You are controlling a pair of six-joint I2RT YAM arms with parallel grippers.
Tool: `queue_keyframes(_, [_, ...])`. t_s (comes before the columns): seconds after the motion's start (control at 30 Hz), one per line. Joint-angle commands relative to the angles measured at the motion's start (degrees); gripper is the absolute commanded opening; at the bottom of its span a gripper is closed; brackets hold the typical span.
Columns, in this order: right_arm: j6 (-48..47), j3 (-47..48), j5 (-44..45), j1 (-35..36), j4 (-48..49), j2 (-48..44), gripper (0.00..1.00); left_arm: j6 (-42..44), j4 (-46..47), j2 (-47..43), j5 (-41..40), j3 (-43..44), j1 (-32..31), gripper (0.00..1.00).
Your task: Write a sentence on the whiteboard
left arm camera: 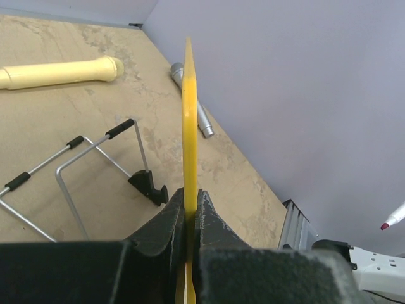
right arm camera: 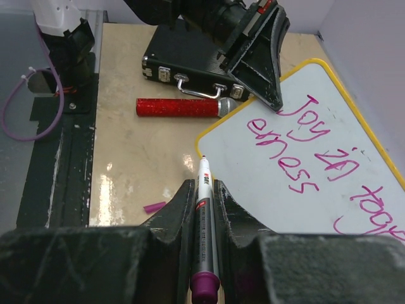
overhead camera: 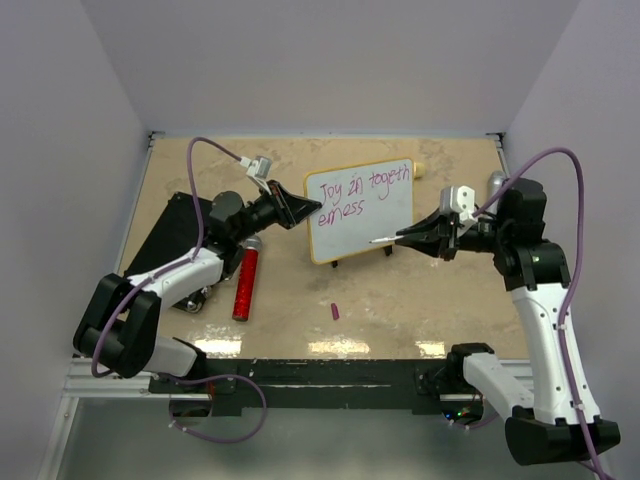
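The whiteboard (overhead camera: 365, 222) is held tilted in the air above the table's middle. Pink words (overhead camera: 357, 192) reading "Joy in togeth / erness" cover its upper part. My left gripper (overhead camera: 314, 207) is shut on its left yellow rim (left arm camera: 189, 114), jaws pinching the edge (left arm camera: 190, 195). My right gripper (overhead camera: 402, 238) is shut on a white marker (right arm camera: 205, 209) with a purple end. The marker's tip (overhead camera: 375, 241) points at the board's blank lower area (right arm camera: 272, 190), below the words (right arm camera: 297, 149). I cannot tell whether the tip touches.
A black case (overhead camera: 165, 235) lies at the left with a red glittery tube (overhead camera: 245, 283) beside it. A small pink cap (overhead camera: 335, 311) lies in front of the board. A cream cylinder (left arm camera: 60, 71) and a silver one (left arm camera: 204, 121) lie behind it, near a wire stand (left arm camera: 95, 155).
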Motion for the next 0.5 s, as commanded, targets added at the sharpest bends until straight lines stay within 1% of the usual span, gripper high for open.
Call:
queue_keyframes(0.0, [-2.6,1.2,-2.1,-0.3,-1.9,-1.0,0.0,-3.4,12.9,-3.7,0.5,-0.3,0.4,0.0])
queue_keyframes(0.1, [-2.5,0.9,0.3,-0.3,-1.9,-2.1,0.0,-4.5,14.0,-5.9,-0.2,-3.2,0.4,0.0])
queue_keyframes(0.2, [0.2,-1.6,3.9,-0.3,0.9,-3.2,0.0,-5.3,14.0,-8.8,-1.3,-5.1,0.3,0.0])
queue_keyframes(0.27, [2.4,-3.4,5.4,-0.3,4.0,-3.7,0.0,-4.8,13.8,-11.7,-4.6,-6.4,-1.4,0.0])
queue_keyframes(0.33, [2.7,-3.8,6.6,-0.3,4.5,-4.2,0.0,-4.4,13.1,-13.3,-7.5,-8.3,-4.7,0.0])
queue_keyframes(0.4, [1.8,-3.2,7.5,-0.3,3.5,-3.8,0.0,-3.6,13.0,-15.3,-12.6,-10.5,-7.6,0.0])
queue_keyframes(0.43, [1.2,-3.1,7.7,-0.3,2.9,-3.5,0.0,-3.1,13.0,-16.1,-14.7,-11.3,-10.9,0.0])
queue_keyframes(0.47, [0.5,-2.8,7.8,-0.3,2.3,-3.3,0.0,-2.8,13.0,-17.5,-18.7,-12.2,-12.3,0.0])
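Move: Across the gap from the marker, the left hand grips the whiteboard's left edge; the marker lies about 13 cm back, 14 cm right and 7 cm higher. From this hand, the empty wire stand is roughly 10 cm ahead, 9 cm right and 18 cm down. From the right hand, the whiteboard's middle is some 12 cm ahead, 10 cm left and 9 cm lower; the purple cap is about 2 cm back, 14 cm left, 25 cm down. Drawing the whiteboard back towards the robot and the marker, the left hand keeps its pinch on the left edge and travels about 5 cm, gathering speed and rising some 2 cm with only a slight wrist turn. The right hand nearly stays, still gripping the uncapped marker; it sinks about 1.5 cm, eases slightly right and turns some 5 degrees clockwise, its tip clear of the board. ##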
